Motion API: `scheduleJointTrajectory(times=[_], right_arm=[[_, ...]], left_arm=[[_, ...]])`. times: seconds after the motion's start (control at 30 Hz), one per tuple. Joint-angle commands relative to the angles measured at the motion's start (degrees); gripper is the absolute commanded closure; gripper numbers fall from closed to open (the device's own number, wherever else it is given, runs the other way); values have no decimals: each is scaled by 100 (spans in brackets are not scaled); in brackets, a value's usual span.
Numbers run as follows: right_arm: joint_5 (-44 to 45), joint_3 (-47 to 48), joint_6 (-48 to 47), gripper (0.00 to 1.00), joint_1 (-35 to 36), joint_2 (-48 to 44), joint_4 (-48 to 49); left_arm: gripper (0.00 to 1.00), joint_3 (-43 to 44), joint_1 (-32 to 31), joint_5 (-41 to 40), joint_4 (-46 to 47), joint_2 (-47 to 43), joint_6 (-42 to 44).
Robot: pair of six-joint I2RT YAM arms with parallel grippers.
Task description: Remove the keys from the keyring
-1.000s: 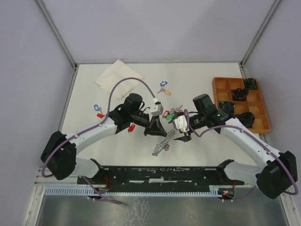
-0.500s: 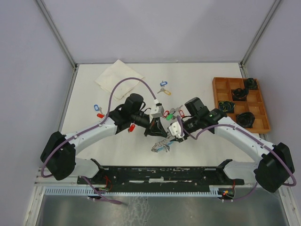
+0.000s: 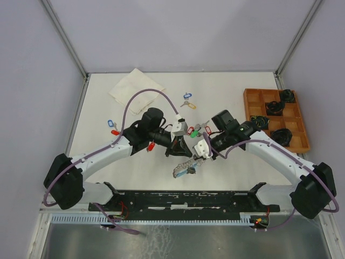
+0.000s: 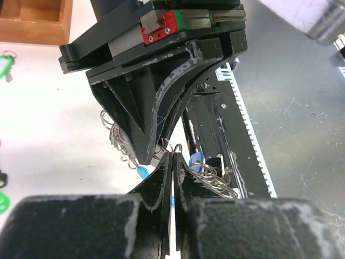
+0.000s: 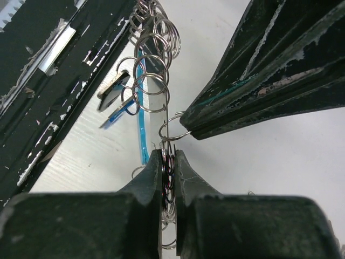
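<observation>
The keyring, a silvery chain of rings with a light-blue band, hangs between my two grippers just above the table. My right gripper is shut on a bunch of its rings; it also shows in the top view. My left gripper is shut on a small split ring linked to that bunch, tip to tip with the right fingers. Small keys, one with a blue tag, dangle from the rings. The left gripper shows in the top view.
Loose tagged keys lie on the table: blue, blue, red, red, green. A white cloth lies at the back left. A wooden tray with dark items stands at the right.
My right gripper has moved left to meet the left gripper and now grips the keyring. The keyring's lower end has shifted slightly left and down.
</observation>
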Motion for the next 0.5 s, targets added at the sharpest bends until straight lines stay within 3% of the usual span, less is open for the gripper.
scheduleJointTrajectory(times=[0.0, 0.13, 0.3, 0.37, 0.47], right_arm=[[-238, 392, -6, 99, 22, 30, -544], [-128, 630, 343, 99, -17, 45, -710], [75, 1059, 905, 99, -100, 209, -938], [108, 1263, 1117, 99, -134, 301, -1101], [107, 1653, 1335, 99, -186, 483, -1449]], left_arm=[[88, -74, 27, -549, 878, -563, -150], [62, -772, 32, -1428, 2123, -1354, -763], [29, -2299, 34, -3018, 3890, -2924, -1571], [19, -3004, 31, -3465, 4547, -3548, -1954], [14, -4091, 27, -3747, 5751, -4130, -2706]])
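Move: The left fingers are nearly shut on a small wire ring of the keyring; the keyring's hanging middle lies about 6 cm below them, 3 cm back and 1 cm left. The red-and-green key bunch is on the table some 17 cm ahead, 4 cm right and 18 cm down; the yellow-and-red pair lies at the same depth, about 11 cm ahead and 17 cm left. From the right fingers, which pinch the keyring, its middle is 4 cm left, 3 cm back and 3 cm lower. The left hand spreads its fingers almost fully, lets go of the small wire ring and backs away from the keyring, first mainly up and then up and to its left, some 7 cm each way, while the wrist lifts the fingers and swings them counter-clockwise by about 30 degrees. The right hand keeps the keyring pinched, raising it by a couple of centimetres with only a slight tilt. ##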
